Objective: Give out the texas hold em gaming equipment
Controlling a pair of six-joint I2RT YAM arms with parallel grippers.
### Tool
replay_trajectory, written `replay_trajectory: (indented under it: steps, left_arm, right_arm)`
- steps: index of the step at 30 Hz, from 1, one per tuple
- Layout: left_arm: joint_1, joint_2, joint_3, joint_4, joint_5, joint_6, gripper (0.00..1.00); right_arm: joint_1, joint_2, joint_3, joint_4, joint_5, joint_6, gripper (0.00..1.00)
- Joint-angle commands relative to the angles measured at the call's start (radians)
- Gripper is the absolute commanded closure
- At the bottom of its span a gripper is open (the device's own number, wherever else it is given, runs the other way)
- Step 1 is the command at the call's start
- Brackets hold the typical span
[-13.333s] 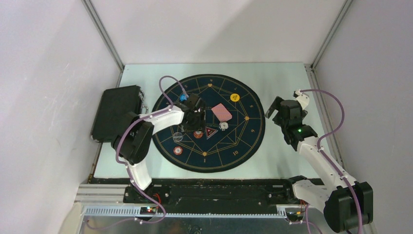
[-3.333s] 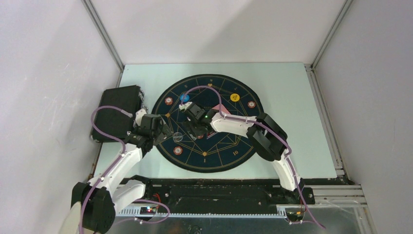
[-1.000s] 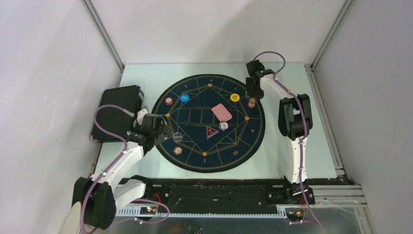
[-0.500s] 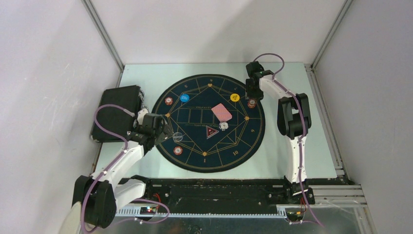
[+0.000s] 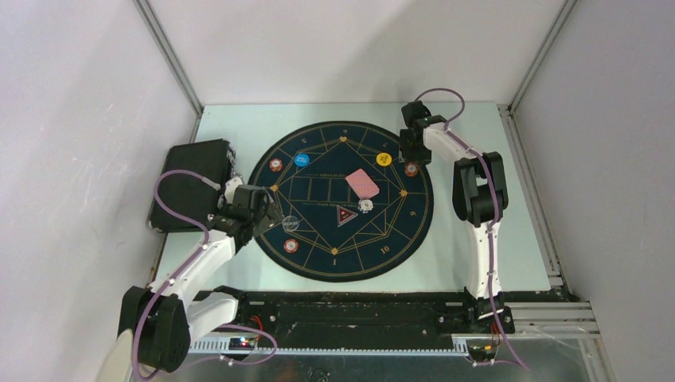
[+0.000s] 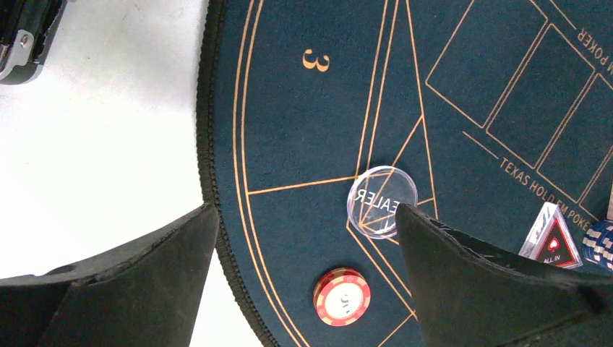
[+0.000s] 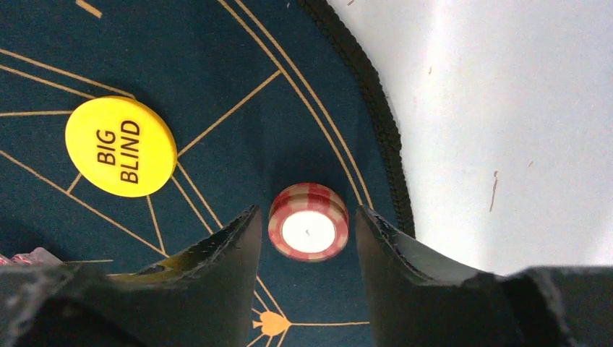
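Note:
A red-white chip stack (image 7: 309,222) sits on the mat near its far right rim, also seen as the chip stack (image 5: 411,169) from above. My right gripper (image 7: 306,210) straddles it, open, with a thin gap on each side. The right gripper (image 5: 411,155) hangs low over the stack. My left gripper (image 6: 305,210) is open wide over the mat's left edge, above a red-white chip (image 6: 342,296) and beside the clear dealer button (image 6: 382,202). On the mat lie pink cards (image 5: 363,184), a red triangular token (image 5: 345,215), a yellow chip (image 7: 121,147) and a blue chip (image 5: 302,160).
The dark round mat (image 5: 342,259) with gold lines covers the table's middle. A black case (image 5: 191,183) lies left of it, behind my left arm. Another red-white chip (image 5: 275,165) and a pale chip (image 5: 365,205) rest on the mat. Bare white table (image 7: 506,108) borders the mat on the right.
My right gripper's jaws have parted slightly from the red-white chip stack, which now stands free on the mat. The left arm has moved left to the mat's edge.

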Motion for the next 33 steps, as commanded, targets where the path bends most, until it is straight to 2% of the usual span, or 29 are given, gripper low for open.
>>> replay_trajectory:
  steps: [1,3,4,7,10,13,16,20,26,30,33]
  left_arm:
    - [-0.004,-0.013,0.006,0.011,0.0,0.018,0.0]
    - [-0.004,-0.02,0.006,0.008,-0.002,0.019,0.0]
    - [-0.004,-0.025,0.006,0.008,-0.003,0.02,0.0]
    - [-0.005,-0.035,0.006,0.004,-0.003,0.02,0.0]
    - [-0.004,-0.047,0.014,-0.001,0.003,0.023,0.0]
    - [-0.006,-0.057,0.032,-0.003,0.029,0.035,0.0]
    - [-0.037,-0.066,0.073,0.004,0.055,0.054,0.0]
    - [-0.184,-0.024,0.183,0.013,0.02,0.112,0.0]
    - [-0.433,0.193,0.394,0.065,0.05,0.281,0.0]
    - [-0.521,0.391,0.55,0.067,0.103,0.345,0.0]
    - [-0.539,0.524,0.656,0.065,0.148,0.343,0.0]
  right_arm:
    - [-0.005,0.013,0.013,0.014,0.004,0.023,0.42]
    - [-0.004,-0.003,0.011,0.012,0.006,0.025,0.32]
    - [-0.003,-0.01,0.009,0.009,0.008,0.025,0.25]
    - [-0.001,-0.062,0.005,-0.004,0.015,0.027,0.17]
    - [0.004,-0.153,-0.037,0.01,0.013,0.033,0.02]
    - [0.013,-0.261,-0.12,0.055,0.01,0.07,0.01]
    - [0.02,-0.443,-0.306,0.166,0.033,0.11,0.01]
    - [0.019,-0.663,-0.533,0.245,0.082,0.176,0.0]
    - [0.013,-0.958,-0.82,0.319,0.127,0.209,0.0]
    - [-0.024,-1.136,-0.964,0.359,0.165,0.251,0.0]
    - [-0.069,-1.248,-1.052,0.4,0.157,0.283,0.01]
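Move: The blue-white chip stack lies roughly 27 cm to the right of my left hand and 9 cm ahead, 5 cm below it. The triangle is about 22 cm right and 7 ahead, the pink card deck 27 right and 16 ahead, the dealer button 6 right and 4 ahead. My right hand has the red chip stack right between its fingers; from that hand, the yellow big blind is 8 cm left and 3 ahead, the deck 14 left and 4 back. My right hand opens from half to fully wide, letting go of the red chips, then rises some 12 cm and draws back about 17 cm and a little right, its fingers tilting up towards forward. Meanwhile my left hand, open and empty, lifts about 10 cm and sweeps fast some 23 cm right over the mat towards the blue-white chip stack, with slight forward travel, turning about 45 degrees clockwise. ##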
